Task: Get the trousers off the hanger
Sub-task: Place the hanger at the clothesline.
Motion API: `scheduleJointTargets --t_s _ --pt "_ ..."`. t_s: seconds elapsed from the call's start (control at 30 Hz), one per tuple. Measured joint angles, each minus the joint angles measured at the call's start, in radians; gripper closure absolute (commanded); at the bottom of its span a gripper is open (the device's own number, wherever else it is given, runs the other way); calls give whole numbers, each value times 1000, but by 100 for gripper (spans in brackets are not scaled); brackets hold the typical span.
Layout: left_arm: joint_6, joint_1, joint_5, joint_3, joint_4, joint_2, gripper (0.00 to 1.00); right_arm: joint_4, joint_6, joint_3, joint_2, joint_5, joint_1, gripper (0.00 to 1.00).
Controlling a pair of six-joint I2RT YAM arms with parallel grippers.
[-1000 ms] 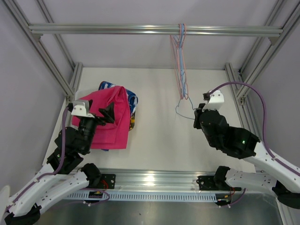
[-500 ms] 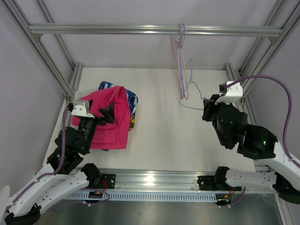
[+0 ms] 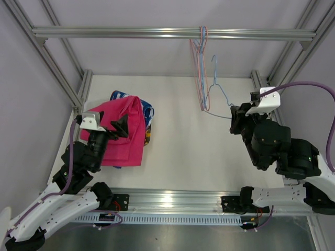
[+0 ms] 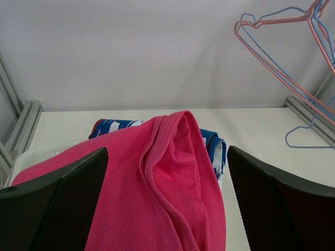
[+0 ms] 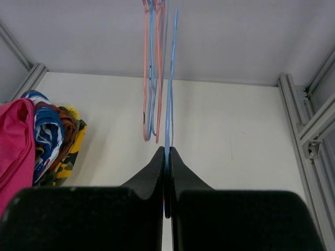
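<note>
The trousers lie in a pile at the table's left, with a magenta pink pair (image 3: 125,138) on top and a blue-red-white patterned pair (image 3: 148,111) under it. My left gripper (image 3: 121,127) hovers open just over the pink cloth (image 4: 157,198), holding nothing. My right gripper (image 3: 233,111) is shut on the bottom wire of a bare blue hanger (image 3: 215,78), raised at the right. In the right wrist view the blue hanger (image 5: 169,99) runs straight up from the shut gripper (image 5: 167,152). The pile's orange, camouflage (image 5: 67,163) and yellow pairs show there at the left.
Several bare pink and blue hangers (image 3: 201,73) hang from the aluminium rail (image 3: 115,33) across the back, just left of the held one. Aluminium frame posts (image 3: 264,91) border the white table on both sides.
My right gripper has lifted the blue hanger up and to the right, from low over the table to below rail height beside the hanging ones. The left arm and the pile have not moved.
</note>
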Motion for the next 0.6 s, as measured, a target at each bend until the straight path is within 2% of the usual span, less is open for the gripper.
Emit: scheduleJointTargets --t_s 0.17,0.3,0.6 --pt "0 0 0 0 0 1 1 50 -99 37 29 114 114 100" --pt "0 0 0 0 0 4 1 179 -244 39 49 205 186 100" --pt "0 0 0 0 0 6 1 487 -550 39 68 284 229 100"
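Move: Ahead of the right hand, which already holds the blue hanger by its near end, the aimed-at stretch of the clothesline lies about 26 cm forward, 4 cm left and 20 cm up. The held hanger's hook stands some 15 cm ahead, 3 cm left and 16 cm above that hand. The hung hangers are about 25 cm ahead, 9 cm left, their middles 8 cm up. From the left hand that stretch is roughly 24 cm forward, 42 cm right, 28 cm higher. Lifting steadily by about 6 cm, the right hand keeps its closed fingers pinched on the near end of the blue hanger and brings the hook up towards the clothesline. It eases back a centimetre or two on the way, while the wrist tips the fingers upward by nearly 10 degrees and rolls slightly, its left side sinking. ##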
